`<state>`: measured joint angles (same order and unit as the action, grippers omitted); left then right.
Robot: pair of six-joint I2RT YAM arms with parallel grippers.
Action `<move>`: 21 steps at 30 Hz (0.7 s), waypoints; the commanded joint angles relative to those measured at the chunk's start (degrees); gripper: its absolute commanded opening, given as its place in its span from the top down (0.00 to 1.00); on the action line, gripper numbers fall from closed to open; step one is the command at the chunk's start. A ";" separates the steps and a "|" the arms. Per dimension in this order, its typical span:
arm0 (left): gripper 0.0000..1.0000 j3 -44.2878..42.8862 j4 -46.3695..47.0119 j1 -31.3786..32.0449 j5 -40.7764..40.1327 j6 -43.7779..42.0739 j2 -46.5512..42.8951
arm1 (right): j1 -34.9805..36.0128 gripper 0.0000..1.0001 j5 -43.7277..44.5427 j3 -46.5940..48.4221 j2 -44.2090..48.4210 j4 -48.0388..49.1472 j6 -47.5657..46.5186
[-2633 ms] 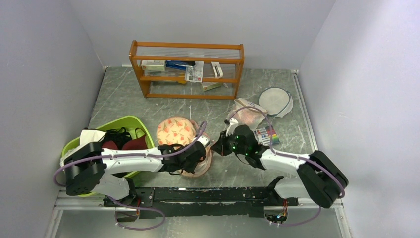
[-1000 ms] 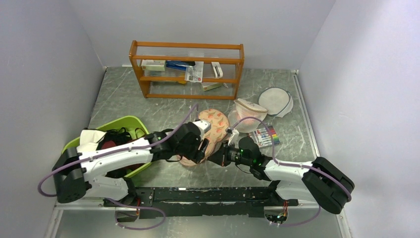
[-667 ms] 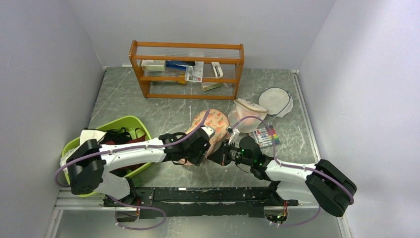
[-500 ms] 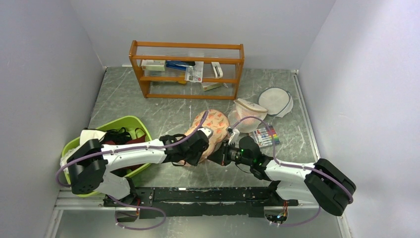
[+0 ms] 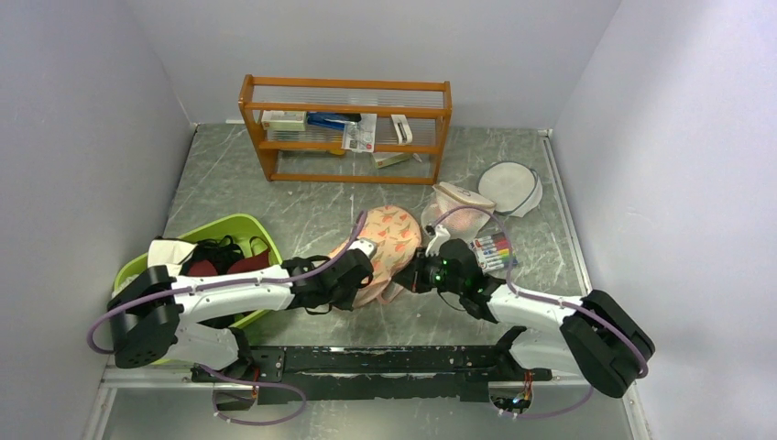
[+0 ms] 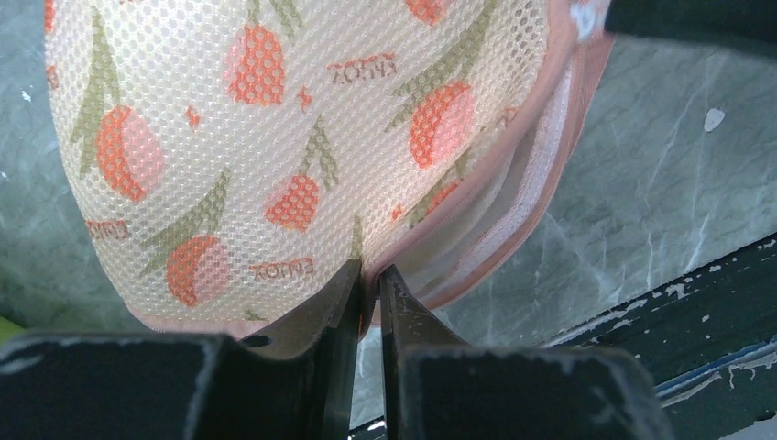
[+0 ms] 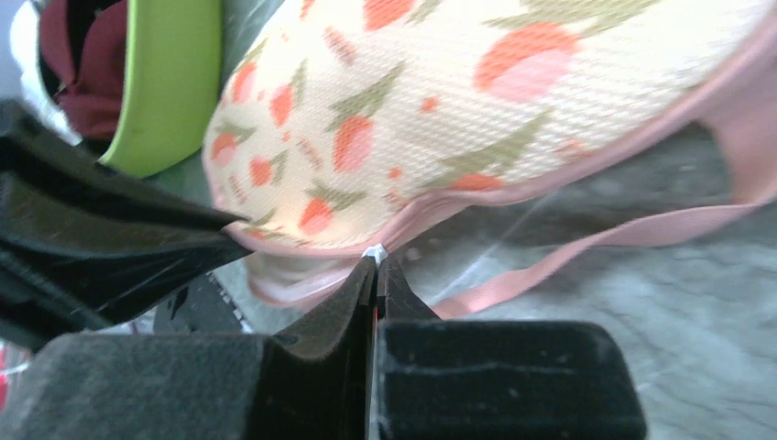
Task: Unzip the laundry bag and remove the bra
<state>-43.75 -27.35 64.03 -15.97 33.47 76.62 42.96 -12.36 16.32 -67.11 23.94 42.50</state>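
Note:
The laundry bag (image 5: 389,240), peach mesh with an orange flower print, lies tilted between my two grippers at the table's middle front. My left gripper (image 6: 369,273) is shut on the bag's pink near rim (image 6: 403,247). My right gripper (image 7: 376,259) is shut on the small white zipper pull at the bag's (image 7: 458,92) pink edge. In the top view the left gripper (image 5: 365,282) and right gripper (image 5: 410,278) sit close together at the near side. The seam gapes beside the left jaws, showing a whitish inner layer (image 6: 513,206). The bra is hidden. A pink strap (image 7: 596,252) trails on the table.
A green basket (image 5: 240,225) with a dark maroon bra (image 5: 247,266) stands at front left. A wooden rack (image 5: 346,128) stands at the back. A white mesh dome bag (image 5: 458,213), a round mesh disc (image 5: 509,186) and a marker pack (image 5: 495,249) lie right.
My left gripper has closed onto the bag's near rim and drawn slightly left and nearer. The right gripper, still shut on the pull, has shifted a little farther from me.

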 commanded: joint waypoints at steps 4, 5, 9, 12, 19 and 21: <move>0.78 0.97 -6.12 0.13 -4.04 2.86 -2.55 | -12.17 1.00 -3.40 3.35 -1.91 -6.45 -5.59; 0.78 0.96 -6.39 0.13 -4.11 3.06 -2.73 | -13.77 1.00 -4.10 3.61 -1.96 -7.05 -6.21; 0.79 1.15 -7.17 0.13 -4.45 3.80 -3.50 | -18.28 1.00 -4.91 5.80 -2.83 -9.92 -8.14; 0.80 1.07 -7.82 0.13 -4.74 4.18 -4.15 | -19.72 1.00 -6.81 6.94 -3.89 -10.93 -9.17; 0.57 -2.60 -7.95 0.13 0.70 1.50 -7.97 | -18.23 1.00 -16.88 5.49 -4.80 -4.50 -7.90; 0.45 -4.33 -6.60 0.13 3.42 0.37 -9.28 | -16.77 1.00 -17.93 4.38 -4.26 -2.80 -6.45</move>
<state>-43.92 -35.33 64.03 -17.28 35.94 70.26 24.23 -24.67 22.22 -71.94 16.47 34.46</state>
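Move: The right hand already pinches the zip pull of the laundry bag; the bag's far right rim, where it is heading, lies about 8 cm ahead and 6 cm right, slightly below. The white mesh bag stands roughly 14 cm ahead and 14 cm right of this hand, the marker set some 6 cm ahead and 21 cm right. From the left hand, shut on the near rim, the zip pull lies about 6 cm ahead and 10 cm right. Still pinching the zip pull, the right hand drags it 9 cm forward-right, eases back; left backs leftward, opening. ##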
